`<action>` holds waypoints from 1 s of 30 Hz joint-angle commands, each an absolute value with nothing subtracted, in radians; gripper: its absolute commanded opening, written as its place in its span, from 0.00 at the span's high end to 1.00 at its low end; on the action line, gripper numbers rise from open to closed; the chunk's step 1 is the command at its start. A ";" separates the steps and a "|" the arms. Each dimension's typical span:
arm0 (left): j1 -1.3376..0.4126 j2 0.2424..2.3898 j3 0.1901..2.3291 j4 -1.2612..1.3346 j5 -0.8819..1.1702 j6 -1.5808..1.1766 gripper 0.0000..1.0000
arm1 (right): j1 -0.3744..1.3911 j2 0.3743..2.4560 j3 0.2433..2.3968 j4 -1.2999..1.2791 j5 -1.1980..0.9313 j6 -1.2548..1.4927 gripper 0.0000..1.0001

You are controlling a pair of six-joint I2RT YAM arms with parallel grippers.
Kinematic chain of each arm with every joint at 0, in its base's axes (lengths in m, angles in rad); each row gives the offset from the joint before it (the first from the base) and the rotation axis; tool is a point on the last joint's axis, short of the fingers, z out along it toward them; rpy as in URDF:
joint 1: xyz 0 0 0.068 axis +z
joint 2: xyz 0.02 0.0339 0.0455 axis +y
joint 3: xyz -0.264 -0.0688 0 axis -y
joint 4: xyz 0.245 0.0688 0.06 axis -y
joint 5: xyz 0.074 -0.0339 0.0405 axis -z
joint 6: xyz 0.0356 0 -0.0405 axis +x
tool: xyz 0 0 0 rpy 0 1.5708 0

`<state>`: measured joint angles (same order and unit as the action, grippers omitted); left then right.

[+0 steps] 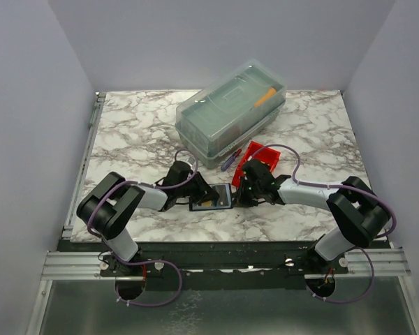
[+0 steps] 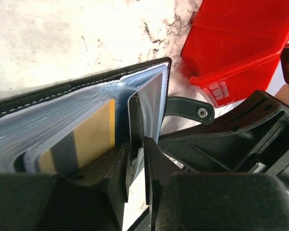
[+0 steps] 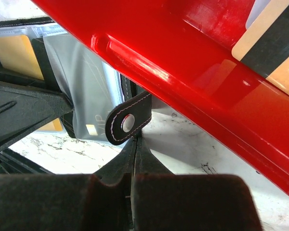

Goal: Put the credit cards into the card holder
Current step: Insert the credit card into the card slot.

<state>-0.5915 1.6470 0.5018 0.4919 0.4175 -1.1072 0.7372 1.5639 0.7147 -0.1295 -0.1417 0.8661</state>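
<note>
The black card holder (image 1: 211,197) lies open on the marble between both grippers. Its clear sleeves (image 2: 62,125) fan upward; a gold credit card (image 2: 94,137) sits in one, and a grey one (image 3: 89,91) shows in another. My left gripper (image 2: 136,144) stands slightly open at the sleeves' near edge, with a clear sleeve edge loose in the narrow gap. My right gripper (image 3: 136,138) is shut, its tips touching the lower edge of the holder's snap strap (image 3: 130,120). A tan credit card (image 3: 272,33) with a dark stripe lies in the red bin (image 3: 183,48).
The red bin (image 1: 253,150) stands just behind my right gripper (image 1: 243,195), close over it. A blue-and-red pen (image 1: 230,159) lies left of the bin. A large clear lidded box (image 1: 230,108) fills the back middle. My left gripper (image 1: 195,194) faces the right one across the holder.
</note>
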 commanded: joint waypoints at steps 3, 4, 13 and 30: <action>-0.653 1.687 0.565 0.372 0.384 -1.020 0.73 | 0.742 1.593 0.686 -0.099 -0.141 0.869 1.00; -0.658 1.679 0.580 0.344 0.374 -0.999 0.72 | 0.742 1.590 0.682 -0.101 -0.137 0.868 1.00; -0.672 1.657 0.709 0.085 0.325 -0.900 0.42 | 0.741 1.587 0.700 -0.123 -0.124 0.852 1.00; -0.550 1.280 0.691 -0.309 0.425 -0.721 0.27 | 0.742 1.515 0.731 -0.221 -0.047 0.843 0.67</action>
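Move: The black VIP card, standing askew in its slot, has its middle about 2 cm ahead, 2 cm right and 1 cm below the left hand, whose fingertips are at its left edge. The orange striped card lies some 4 cm left and 2 cm ahead; the red bin is roughly 11 cm ahead and 13 cm right. From the right hand, shut on the card holder's near right corner, the black card is about 3 cm ahead and 5 cm left; the bin is 12 cm ahead, 7 cm right. Rightward by a good 2 cm and slightly forward, the left hand runs along the black card over its slot, its fingers spreading as it goes; then it backs off to the left, towards the base and up, about 5 cm higher than at the start, opening wide and rolling some 15 degrees. The right hand keeps still on the holder's corner, and only at the end begins to open. ##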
